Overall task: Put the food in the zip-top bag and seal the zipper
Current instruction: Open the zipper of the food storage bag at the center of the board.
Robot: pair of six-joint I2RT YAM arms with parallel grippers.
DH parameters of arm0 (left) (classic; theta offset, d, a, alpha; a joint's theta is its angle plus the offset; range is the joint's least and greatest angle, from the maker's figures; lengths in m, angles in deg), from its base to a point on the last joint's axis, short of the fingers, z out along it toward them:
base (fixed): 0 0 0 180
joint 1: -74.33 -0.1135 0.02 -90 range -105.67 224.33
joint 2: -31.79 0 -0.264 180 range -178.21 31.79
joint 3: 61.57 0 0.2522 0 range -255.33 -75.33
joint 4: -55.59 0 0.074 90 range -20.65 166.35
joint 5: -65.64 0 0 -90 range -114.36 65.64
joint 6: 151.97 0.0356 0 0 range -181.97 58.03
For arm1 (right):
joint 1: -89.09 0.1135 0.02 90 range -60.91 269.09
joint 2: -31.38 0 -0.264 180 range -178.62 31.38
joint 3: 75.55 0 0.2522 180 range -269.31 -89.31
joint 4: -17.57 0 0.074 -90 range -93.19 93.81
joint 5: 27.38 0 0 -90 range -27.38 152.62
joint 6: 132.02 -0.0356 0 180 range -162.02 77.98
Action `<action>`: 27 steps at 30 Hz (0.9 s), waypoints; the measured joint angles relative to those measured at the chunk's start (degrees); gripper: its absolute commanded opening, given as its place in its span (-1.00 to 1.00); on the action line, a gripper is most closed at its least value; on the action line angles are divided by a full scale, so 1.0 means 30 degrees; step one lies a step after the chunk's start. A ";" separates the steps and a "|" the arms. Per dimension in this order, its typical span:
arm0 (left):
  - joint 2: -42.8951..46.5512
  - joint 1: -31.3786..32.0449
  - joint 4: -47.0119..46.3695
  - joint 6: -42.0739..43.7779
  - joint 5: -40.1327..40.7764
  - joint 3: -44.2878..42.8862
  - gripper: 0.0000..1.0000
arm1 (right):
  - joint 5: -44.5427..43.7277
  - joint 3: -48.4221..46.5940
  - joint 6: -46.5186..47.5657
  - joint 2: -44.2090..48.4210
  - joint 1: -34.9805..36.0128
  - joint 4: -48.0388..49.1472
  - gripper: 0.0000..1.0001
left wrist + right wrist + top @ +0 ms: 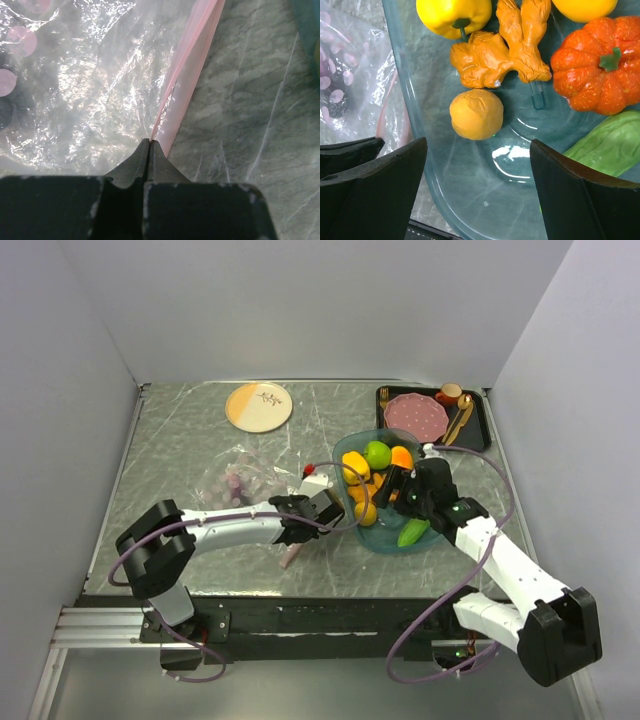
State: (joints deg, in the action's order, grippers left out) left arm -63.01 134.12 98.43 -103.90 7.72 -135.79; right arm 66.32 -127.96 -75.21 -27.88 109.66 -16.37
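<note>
The clear zip-top bag point(240, 480) lies flat on the table left of the teal tray point(352, 445); something purple shows through it. My left gripper point(150, 141) is shut on the bag's pink zipper point(187, 75) at its near end point(291, 554). The food sits in the tray: yellow pepper point(452, 15), orange knobbly pieces point(505, 50), an orange ball point(476, 114), a red-orange ribbed piece point(597, 65) and a green cucumber point(610, 145). A green apple point(377, 454) lies at the tray's far side. My right gripper point(477, 145) hangs open over the tray, just short of the orange ball, holding nothing.
A peach-and-white plate point(259, 406) sits at the back left. A black tray point(484, 426) with a pink plate and brown items stands at the back right. Grey walls close in the table on three sides. The tray's left rim point(402, 85) lies next to the bag.
</note>
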 measured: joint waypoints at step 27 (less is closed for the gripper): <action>0.1851 -0.0816 0.4138 -0.1428 0.0554 -0.5421 -0.99 | 0.3169 -0.1770 0.0525 -0.7562 -0.0066 0.2288 0.73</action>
State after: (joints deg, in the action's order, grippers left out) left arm -57.46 131.68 110.84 -108.18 9.38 -152.06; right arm 75.83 -133.27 -73.64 -50.57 109.47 -9.51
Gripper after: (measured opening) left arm 0.015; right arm 0.867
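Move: The left hand already has one zipper lip of the bag pinched between shut fingertips. The orange fruit lies about 14 cm to that hand's right and 6 cm ahead, roughly level. From the open right hand, the fruit is about 2 cm ahead, 5 cm left and 9 cm down; the ginger is 7 cm ahead, 4 cm left, and the yellow pepper 12 cm ahead, 7 cm left, at like depth. Left keeps its pinch, lifting the zipper lip about 11 cm; open right sinks 6 cm, then forward-left towards the orange fruit. ##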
